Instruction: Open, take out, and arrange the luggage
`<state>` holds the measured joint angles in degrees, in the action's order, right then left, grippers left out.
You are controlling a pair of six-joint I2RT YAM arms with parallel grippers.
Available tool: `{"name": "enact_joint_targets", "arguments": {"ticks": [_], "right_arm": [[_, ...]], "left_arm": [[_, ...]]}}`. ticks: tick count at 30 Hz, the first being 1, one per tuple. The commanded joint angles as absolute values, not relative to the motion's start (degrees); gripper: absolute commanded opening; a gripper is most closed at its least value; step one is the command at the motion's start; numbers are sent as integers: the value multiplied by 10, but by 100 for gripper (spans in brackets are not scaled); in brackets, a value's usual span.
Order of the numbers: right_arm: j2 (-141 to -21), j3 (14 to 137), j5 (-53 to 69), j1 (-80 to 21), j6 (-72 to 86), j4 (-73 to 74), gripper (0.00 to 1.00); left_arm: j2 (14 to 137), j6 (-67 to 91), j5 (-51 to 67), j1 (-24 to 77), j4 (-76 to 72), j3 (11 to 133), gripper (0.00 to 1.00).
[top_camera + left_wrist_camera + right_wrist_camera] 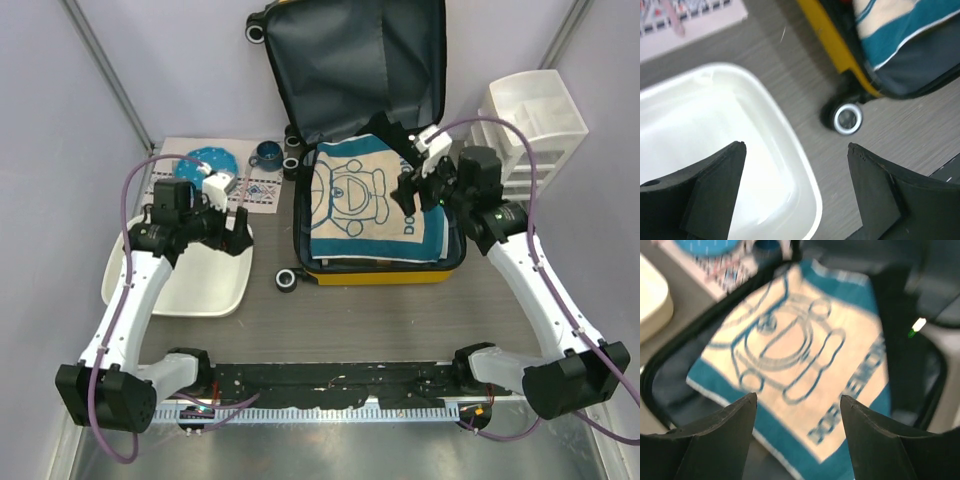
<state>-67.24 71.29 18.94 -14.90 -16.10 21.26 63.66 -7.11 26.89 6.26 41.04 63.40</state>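
Observation:
The yellow luggage (380, 277) lies open in the middle of the table. Its dark-lined lid (360, 60) stands up against the back wall. Inside it lies a folded teal and cream towel (360, 200) with a cartoon print. My right gripper (408, 190) hovers over the right side of the towel (790, 335), open, nothing between its fingers (797, 396). My left gripper (232, 235) hangs open and empty over the right rim of the white tray (805, 175), left of the luggage's yellow edge (832, 45) and a black wheel (847, 119).
The white tray (200, 285) sits at the left. Behind it a patterned mat (255, 190) carries a blue plate (212, 160) and a blue cup (268, 153). A white drawer unit (535, 120) stands at the back right.

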Motion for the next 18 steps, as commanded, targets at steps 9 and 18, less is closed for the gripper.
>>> {"name": "enact_joint_targets", "arguments": {"ticks": [9,18], "right_arm": [[-630,647,192,-151,-139,323,73],[-610,646,158,-151,-137,344,73]], "left_arm": [[702,-93,73,39,424,548,53],[847,-71,220,54,373,572,48]]}}
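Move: The left hand hangs high above the right end of the white tub, whose middle lies about 17 cm to its left, level with it fore and aft, and 20 cm below; the suitcase's near-left wheel is some 6 cm right and 3 cm back, 19 cm down. From the right hand, the Doraemon towel in the open suitcase centres about 4 cm ahead, 3 cm left and 24 cm below, with the raised lid roughly 22 cm ahead and 5 cm left. The left hand sinks fast, about 15 cm, into the space over the right end of the white tub just inside its right rim, edging some 5 cm left as the wrist tips down about 25 degrees, and its empty fingers draw in from nearly wide open to about half, with no touch on the tub to be seen. Meanwhile the right hand drops towards the Doraemon towel while drawing back towards the suitcase's near edge, then all but stops after rising slightly, with its fingers tipped further down and still open above the near right part of the towel. ##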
